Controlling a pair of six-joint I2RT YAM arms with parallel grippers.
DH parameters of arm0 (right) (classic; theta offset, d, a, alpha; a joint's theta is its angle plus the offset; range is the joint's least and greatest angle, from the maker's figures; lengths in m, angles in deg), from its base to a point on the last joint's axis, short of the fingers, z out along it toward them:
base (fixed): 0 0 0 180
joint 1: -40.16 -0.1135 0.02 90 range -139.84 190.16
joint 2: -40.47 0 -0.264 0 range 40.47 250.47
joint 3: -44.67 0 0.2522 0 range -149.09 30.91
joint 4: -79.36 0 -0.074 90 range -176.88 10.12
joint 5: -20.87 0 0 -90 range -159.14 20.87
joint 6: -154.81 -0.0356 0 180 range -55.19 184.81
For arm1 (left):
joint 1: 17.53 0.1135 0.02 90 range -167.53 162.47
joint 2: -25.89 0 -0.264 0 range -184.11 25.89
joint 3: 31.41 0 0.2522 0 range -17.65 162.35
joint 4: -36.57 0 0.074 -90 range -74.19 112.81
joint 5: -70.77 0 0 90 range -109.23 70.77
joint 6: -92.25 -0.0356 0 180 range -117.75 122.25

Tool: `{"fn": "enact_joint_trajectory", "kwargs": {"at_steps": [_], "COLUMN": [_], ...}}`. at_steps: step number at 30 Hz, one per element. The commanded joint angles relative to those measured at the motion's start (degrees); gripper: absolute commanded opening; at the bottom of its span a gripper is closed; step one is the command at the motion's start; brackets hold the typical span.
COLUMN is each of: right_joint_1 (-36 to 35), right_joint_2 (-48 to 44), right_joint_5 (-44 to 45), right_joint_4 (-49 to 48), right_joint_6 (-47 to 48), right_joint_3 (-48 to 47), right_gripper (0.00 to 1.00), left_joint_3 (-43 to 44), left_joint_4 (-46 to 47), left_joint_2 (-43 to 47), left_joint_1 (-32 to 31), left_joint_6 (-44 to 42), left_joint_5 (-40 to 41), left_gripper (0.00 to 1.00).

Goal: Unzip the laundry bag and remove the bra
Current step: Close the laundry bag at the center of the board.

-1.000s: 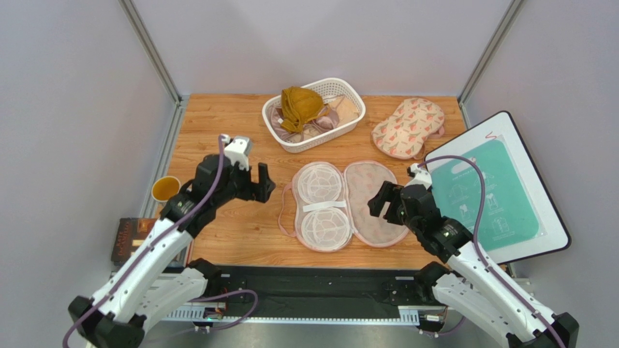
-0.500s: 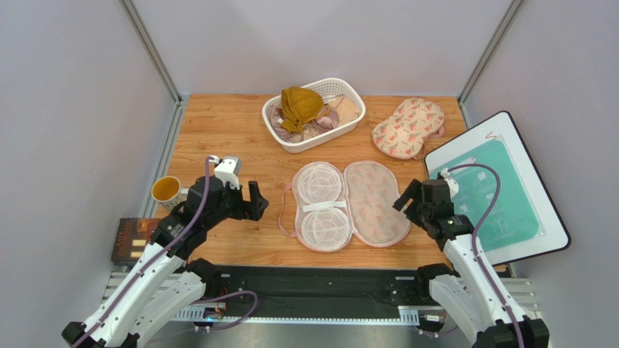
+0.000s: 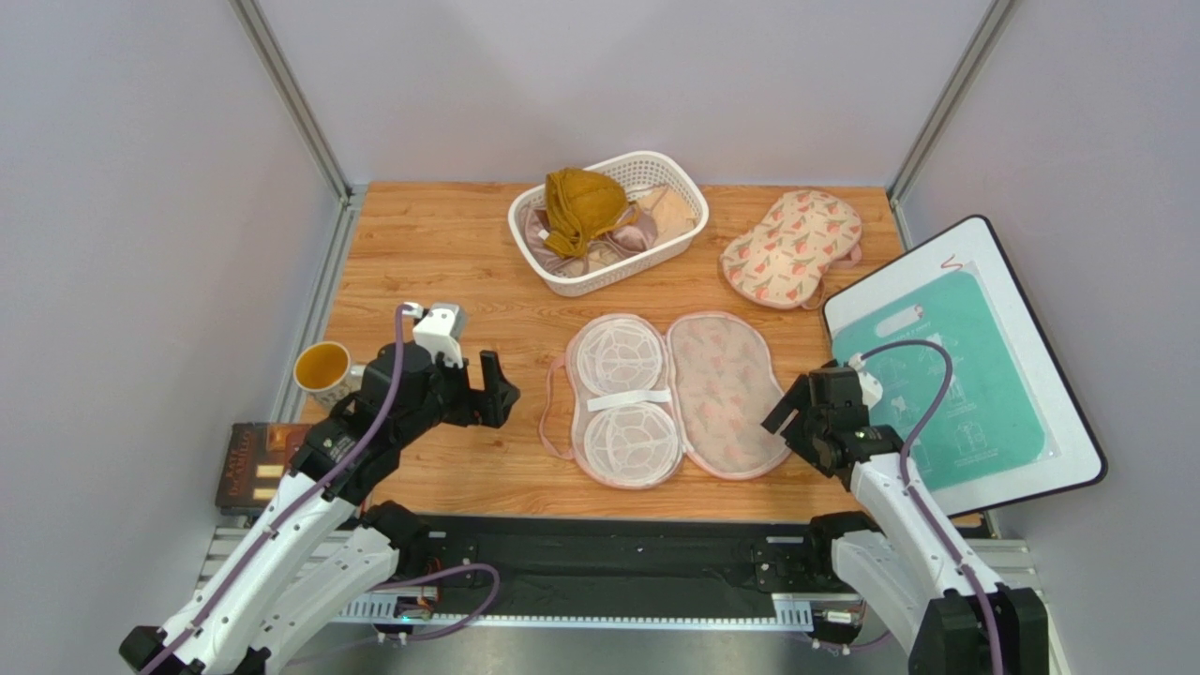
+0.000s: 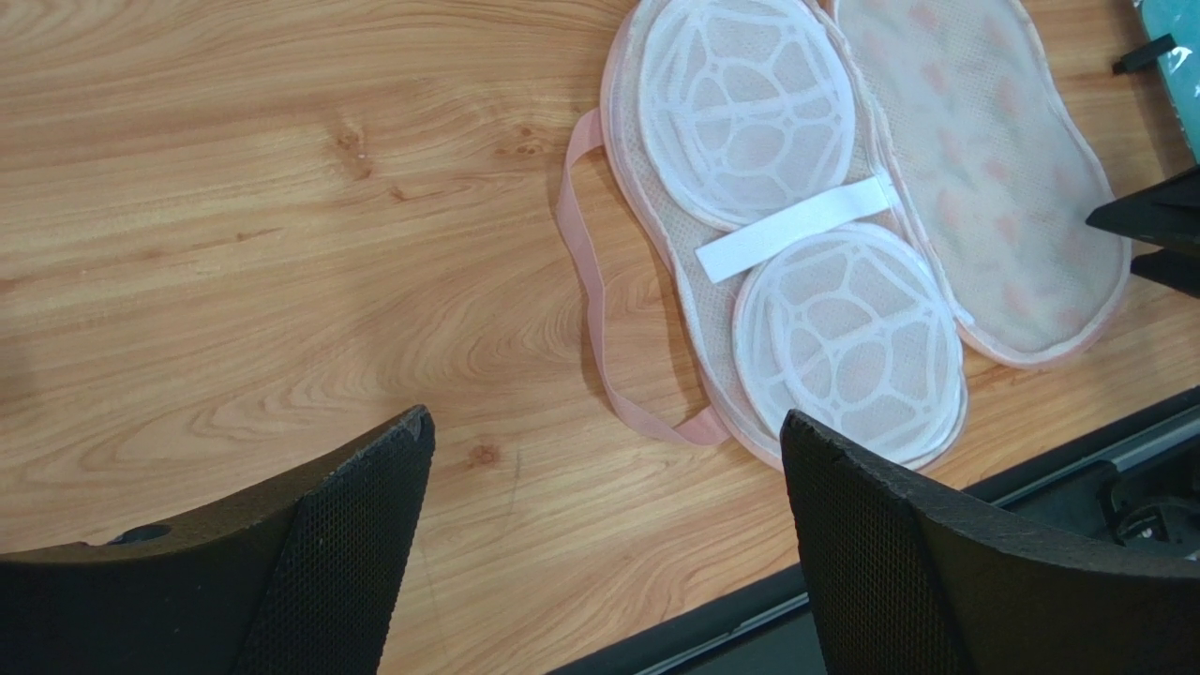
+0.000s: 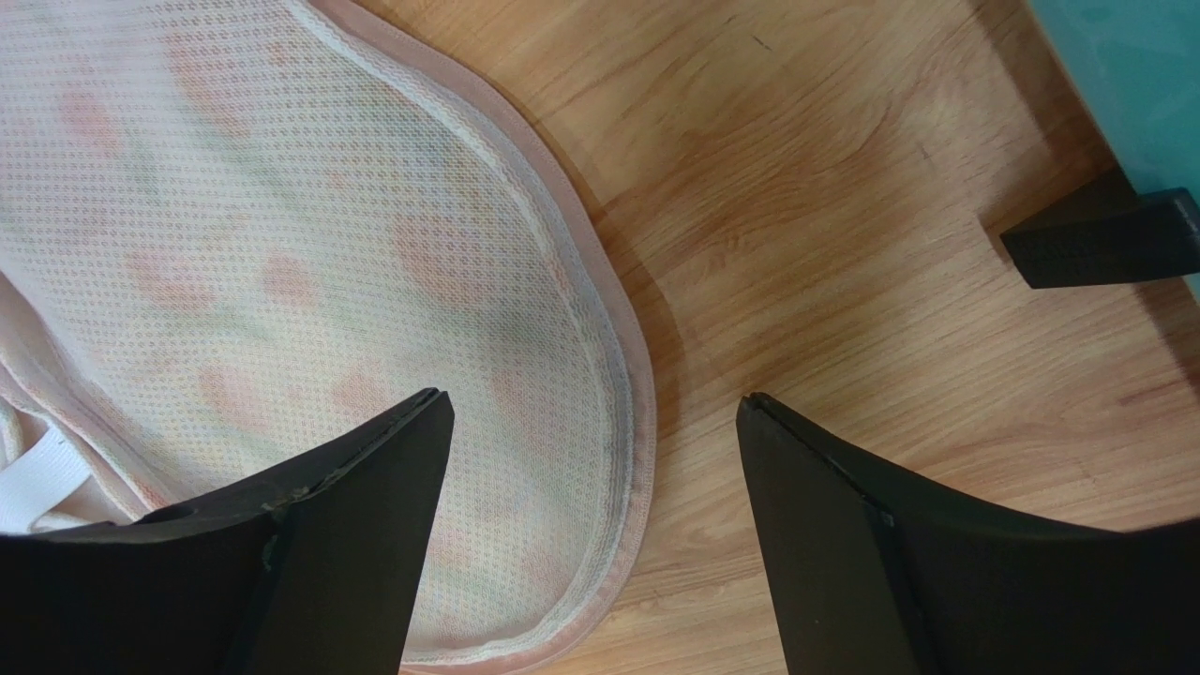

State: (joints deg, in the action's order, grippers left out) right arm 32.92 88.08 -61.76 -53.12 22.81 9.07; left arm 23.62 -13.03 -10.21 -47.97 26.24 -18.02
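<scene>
The laundry bag [image 3: 676,398] lies unzipped and spread flat mid-table, with white mesh cups on its left half [image 4: 789,253] and the pale inside of the print on its right half [image 5: 282,253]. The mustard-yellow bra [image 3: 582,204] rests on top of other garments in a white basket [image 3: 634,265] at the back. My left gripper [image 3: 496,394] [image 4: 606,422] hangs open over bare wood, left of the bag's pink strap loop [image 4: 592,310]. Also open and holding nothing, my right gripper [image 3: 779,419] [image 5: 595,401] hovers over the bag's near right edge.
A second zipped floral bag [image 3: 792,248] lies at the back right. A white board with a teal mat [image 3: 958,373] leans at the right. A cup [image 3: 321,367] and a dark box [image 3: 254,464] sit by the left edge. A black rail [image 3: 606,556] runs along the near edge.
Both arms have drawn back toward the near edge. The left gripper came nearer and then held still. The right gripper moved right, off the bag's middle.
</scene>
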Motion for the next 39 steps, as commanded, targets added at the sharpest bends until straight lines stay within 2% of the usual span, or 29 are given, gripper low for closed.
{"fn": "enact_joint_trajectory", "kwargs": {"at_steps": [1,10,13,14,16,17,19,20,28,33,39], "right_joint_1": [0.7,1.3,1.4,1.4,1.5,1.5,1.5,1.6,1.4,0.5,-5.2], "right_joint_2": [1.3,5.0,5.6,5.7,5.7,5.6,4.7,4.2,-5.5,-12.2,-12.2], "right_joint_5": [0.4,-1.0,-1.0,-1.0,-1.1,-1.1,-1.1,-1.1,-8.6,-11.8,-12.8], "right_joint_4": [-4.1,-6.3,-6.4,-6.3,-6.3,-6.2,-6.1,-5.9,-4.9,-4.3,-5.9], "right_joint_6": [-0.4,-0.3,-0.1,-0.1,-0.1,-0.1,0.0,0.0,3.5,6.4,7.5], "right_joint_3": [-0.2,-0.4,-0.7,-0.7,-0.7,-0.7,-0.7,-0.8,-5.4,-7.8,-10.8], "right_gripper": [0.79,0.65,0.55,0.45,0.35,0.22,0.10,0.00,0.00,0.00,0.00], "left_joint_3": [0.5,0.6,0.6,0.6,0.6,0.6,0.6,0.6,1.4,1.4,1.4], "left_joint_4": [-0.7,-1.0,-1.2,-1.2,-1.3,-1.4,-1.5,-1.5,-2.2,-2.2,-2.4], "left_joint_2": [0.4,0.1,0.4,0.4,0.6,0.6,0.5,0.3,-3.3,-2.7,-2.5], "left_joint_1": [-0.4,-0.9,-0.9,-0.9,-1.0,-1.0,-1.3,-1.4,-5.2,-5.4,-5.6], "left_joint_6": [0.5,0.6,0.7,0.6,0.6,0.7,0.7,0.7,0.4,0.4,0.6], "left_joint_5": [0.9,1.0,1.3,1.3,1.5,1.6,1.8,1.7,3.0,3.4,3.5], "left_gripper": [0.97,0.97,0.97,0.97,0.97,0.97,0.97,0.97,0.96,0.96,0.96]}}
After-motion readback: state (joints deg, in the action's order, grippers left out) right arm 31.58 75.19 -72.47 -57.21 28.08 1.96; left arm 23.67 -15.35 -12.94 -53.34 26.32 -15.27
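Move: The near right part of the open flap's rim on the laundry bag lies practically between my right fingers, about 1 cm ahead and 1 cm below. The flap's middle is some 9 cm to the left and 6 cm ahead; the bag's other half, with the white mesh discs, is about 23 cm left and 5 cm ahead. The board's black clip stands roughly 10 cm to the right, level with my hand. From my left hand the rim is some 38 cm right, level ahead, 18 cm below. My right hand eases about 1 cm forward and 1 cm down over the flap's rim and shuts its fingers, pinching the edge. Then I lift it some 11 cm, drawing about 4 cm left towards the bag's other half and 3 cm forward, my fingertips tilting up some 25 degrees. My empty left hand, still open, sinks about 2 cm. ##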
